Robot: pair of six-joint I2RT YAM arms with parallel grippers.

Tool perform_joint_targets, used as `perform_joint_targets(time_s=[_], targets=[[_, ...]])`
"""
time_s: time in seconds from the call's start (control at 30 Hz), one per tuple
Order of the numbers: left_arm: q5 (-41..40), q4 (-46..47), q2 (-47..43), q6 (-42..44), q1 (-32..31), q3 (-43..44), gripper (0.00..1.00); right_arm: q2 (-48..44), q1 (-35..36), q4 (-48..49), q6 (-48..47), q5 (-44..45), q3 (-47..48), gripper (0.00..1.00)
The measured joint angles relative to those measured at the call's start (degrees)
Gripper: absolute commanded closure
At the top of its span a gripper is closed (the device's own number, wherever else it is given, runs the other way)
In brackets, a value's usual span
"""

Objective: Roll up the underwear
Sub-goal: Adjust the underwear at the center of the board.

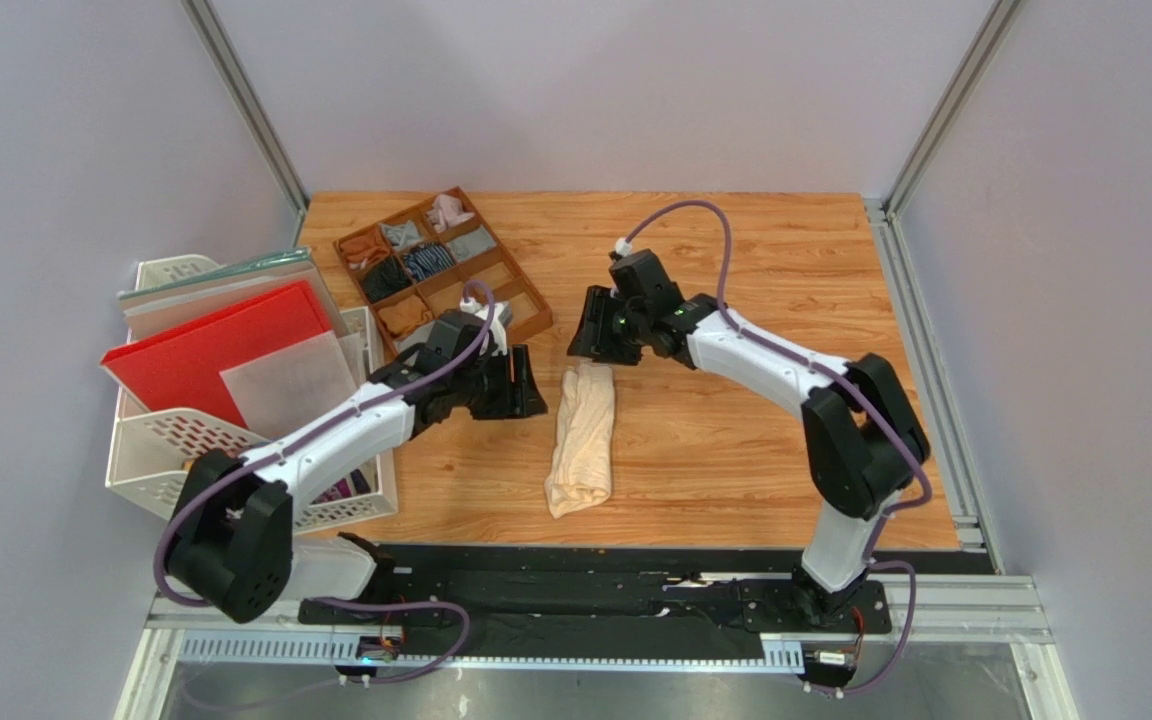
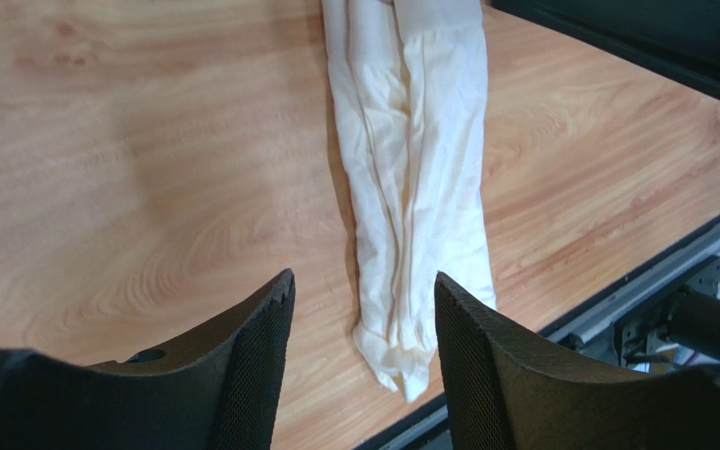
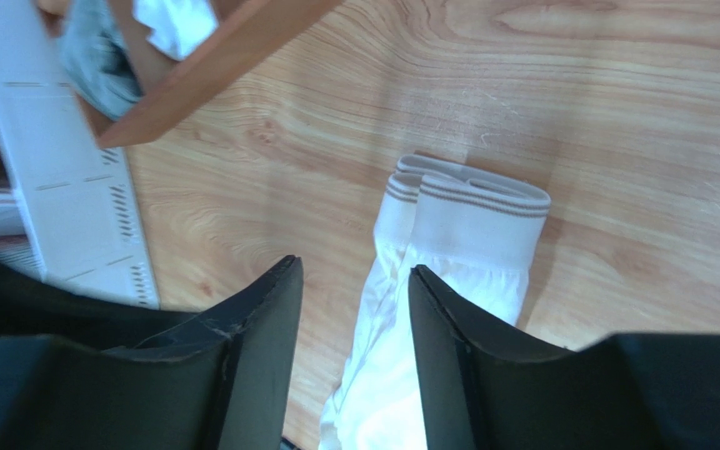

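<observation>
The underwear (image 1: 585, 443) is a cream-beige brief folded into a long narrow strip, lying flat on the wooden table and running from the middle toward the near edge. My left gripper (image 1: 533, 387) hovers just left of its far end, open, with nothing between the fingers. In the left wrist view the strip (image 2: 420, 187) stretches away beyond the open gripper (image 2: 364, 281). My right gripper (image 1: 591, 345) is over the strip's far end, also open. In the right wrist view the striped waistband end (image 3: 472, 211) lies just past the open gripper (image 3: 354, 267), untouched.
A wooden divided tray (image 1: 515, 270) with several small rolled garments stands at the back left. A white perforated basket (image 1: 177, 450) with a red folder (image 1: 214, 353) and papers sits at the far left. A black rail (image 1: 612, 578) runs along the near table edge.
</observation>
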Motion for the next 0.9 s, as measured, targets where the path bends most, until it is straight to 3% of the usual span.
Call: perform_joint_targets(time_s=[0.07, 0.13, 0.27, 0.9], targets=[[0.0, 1.2, 3.2, 0.4, 0.9, 2.0, 0.43, -4.0, -0.5, -0.1, 0.1, 0.7, -1.5, 0.66], [0.4, 2.5, 6.1, 0.5, 1.5, 3.3, 0.48, -6.7, -1.0, -0.1, 0.2, 1.3, -2.5, 0.82], [2.2, 6.8, 13.2, 0.5, 2.1, 6.0, 0.5, -8.2, -1.5, 0.5, 0.9, 2.3, -4.6, 0.92], [5.7, 17.4, 29.7, -0.3, 4.3, 11.7, 0.69, -0.2, -0.6, 4.0, 2.5, 2.6, -9.4, 0.94]])
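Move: The underwear's waistband, the far end of the folded strip, lies about 12 cm ahead of the left hand, 8 cm to its right and 8 cm below. From the right hand it is practically straight below, 7 cm down and 1 cm to the right. The strip's near end is some 10 cm back and 8 cm right of the left hand; the wooden tray's middle is about 24 cm ahead and 10 cm left of that hand. The left hand reaches about 9 cm forward while sinking 6 cm and easing a little to the right, bringing its fingers down beside the left edge of the underwear just below the waistband as they narrow to roughly half their starting gap, still open. Meanwhile the right hand first lifts about 4 cm clear and shuts its fingers, then drops nearly 9 cm, drifting some 3 cm right and 2 cm back, to put its closed fingertips down at the right part of the strip by the waistband's lower edge, where they seem to touch the cloth. ##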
